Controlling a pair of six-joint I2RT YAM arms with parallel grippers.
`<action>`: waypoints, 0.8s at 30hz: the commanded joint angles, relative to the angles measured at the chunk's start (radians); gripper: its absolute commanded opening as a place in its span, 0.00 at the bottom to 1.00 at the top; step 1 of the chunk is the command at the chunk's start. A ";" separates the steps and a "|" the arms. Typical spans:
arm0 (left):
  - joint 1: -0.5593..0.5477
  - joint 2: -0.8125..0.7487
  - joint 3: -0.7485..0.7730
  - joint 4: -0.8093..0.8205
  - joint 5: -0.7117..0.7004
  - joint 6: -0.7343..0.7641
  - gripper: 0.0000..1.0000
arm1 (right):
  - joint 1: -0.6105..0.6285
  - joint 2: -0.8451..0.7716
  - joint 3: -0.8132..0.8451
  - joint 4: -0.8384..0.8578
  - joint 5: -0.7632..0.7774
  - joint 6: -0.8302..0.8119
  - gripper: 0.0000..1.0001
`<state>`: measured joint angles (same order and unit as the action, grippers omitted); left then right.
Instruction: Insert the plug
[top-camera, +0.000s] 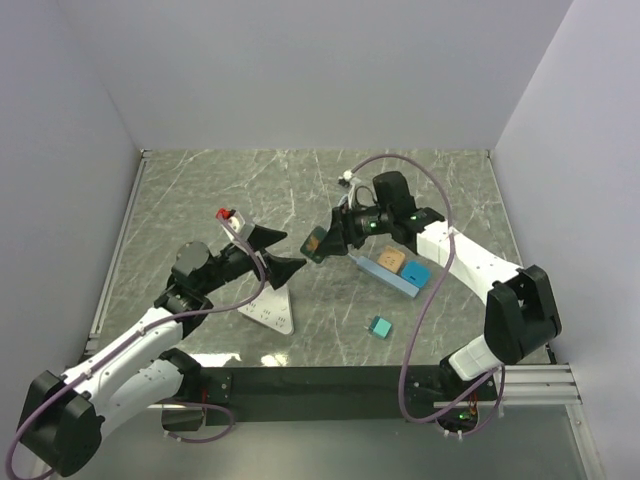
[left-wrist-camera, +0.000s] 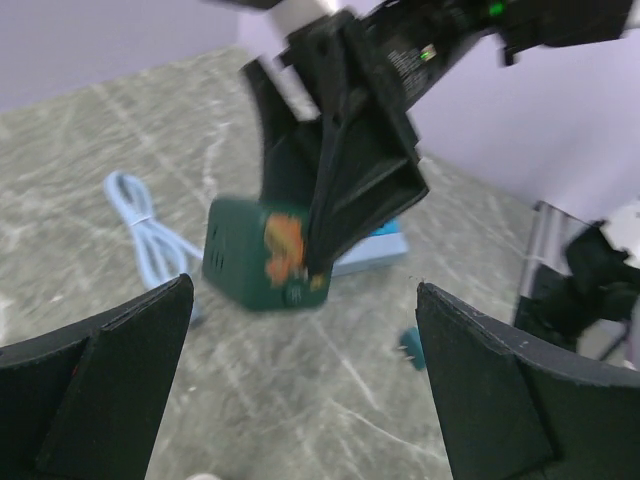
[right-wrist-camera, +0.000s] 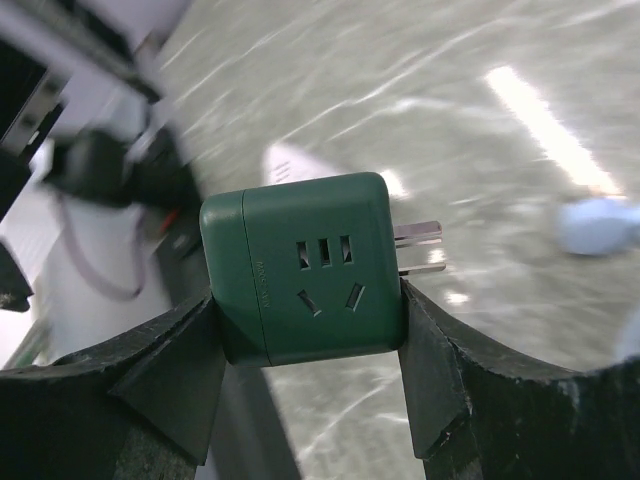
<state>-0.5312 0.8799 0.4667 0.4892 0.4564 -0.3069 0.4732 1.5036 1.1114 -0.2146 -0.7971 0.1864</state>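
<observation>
A dark green cube adapter (right-wrist-camera: 305, 265) with socket slots on its face and metal prongs on one side is clamped between the fingers of my right gripper (right-wrist-camera: 305, 300). In the top view it hangs above the table's middle (top-camera: 317, 243) in the right gripper (top-camera: 322, 245). My left gripper (top-camera: 288, 250) faces it from the left, jaws wide open and empty. The left wrist view shows the cube (left-wrist-camera: 255, 255) ahead of the left gripper (left-wrist-camera: 305, 300), a short way beyond the fingertips. A small teal plug (top-camera: 380, 326) lies on the table, prongs visible (left-wrist-camera: 410, 348).
A light blue strip (top-camera: 392, 272) carrying an orange and a blue block lies right of the middle. A pale blue cable (left-wrist-camera: 145, 235) curls on the marble table. A white triangular piece (top-camera: 270, 310) lies under the left arm. White walls enclose the table.
</observation>
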 joint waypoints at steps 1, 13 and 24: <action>0.004 -0.025 0.038 0.058 0.146 -0.050 1.00 | 0.041 -0.045 -0.009 0.055 -0.198 -0.045 0.00; 0.007 -0.010 0.041 0.031 0.157 -0.070 0.98 | 0.102 -0.088 -0.058 0.152 -0.398 -0.077 0.00; 0.007 0.011 0.050 0.043 0.257 -0.127 0.98 | 0.105 -0.083 -0.053 0.077 -0.470 -0.206 0.00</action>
<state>-0.5293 0.8783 0.4721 0.5148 0.6731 -0.4133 0.5701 1.4586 1.0431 -0.1398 -1.2118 0.0441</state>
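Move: The green plug adapter, already pinched in the right gripper, sits about 6 cm to the right of the left gripper's open fingers, 4 cm farther out and 6 cm lower. The triangular power strip lies on the table 8 cm left, 3 cm back and 23 cm below the left hand. From the right hand, the left gripper's fingers are some 6 cm left, 4 cm back and 5 cm up; the blue power strip is about 17 cm right, 1 cm ahead and 18 cm down. Keep the right gripper's grip on the green adapter and draw it back about 9 cm, easing slightly left and up, while turning the hand some 28 degrees counter-clockwise, so that the adapter comes up to the left gripper's mouth. Bring the left gripper back about 4 cm with a small clockwise turn, drifting slightly right, its fingers staying wide open. ##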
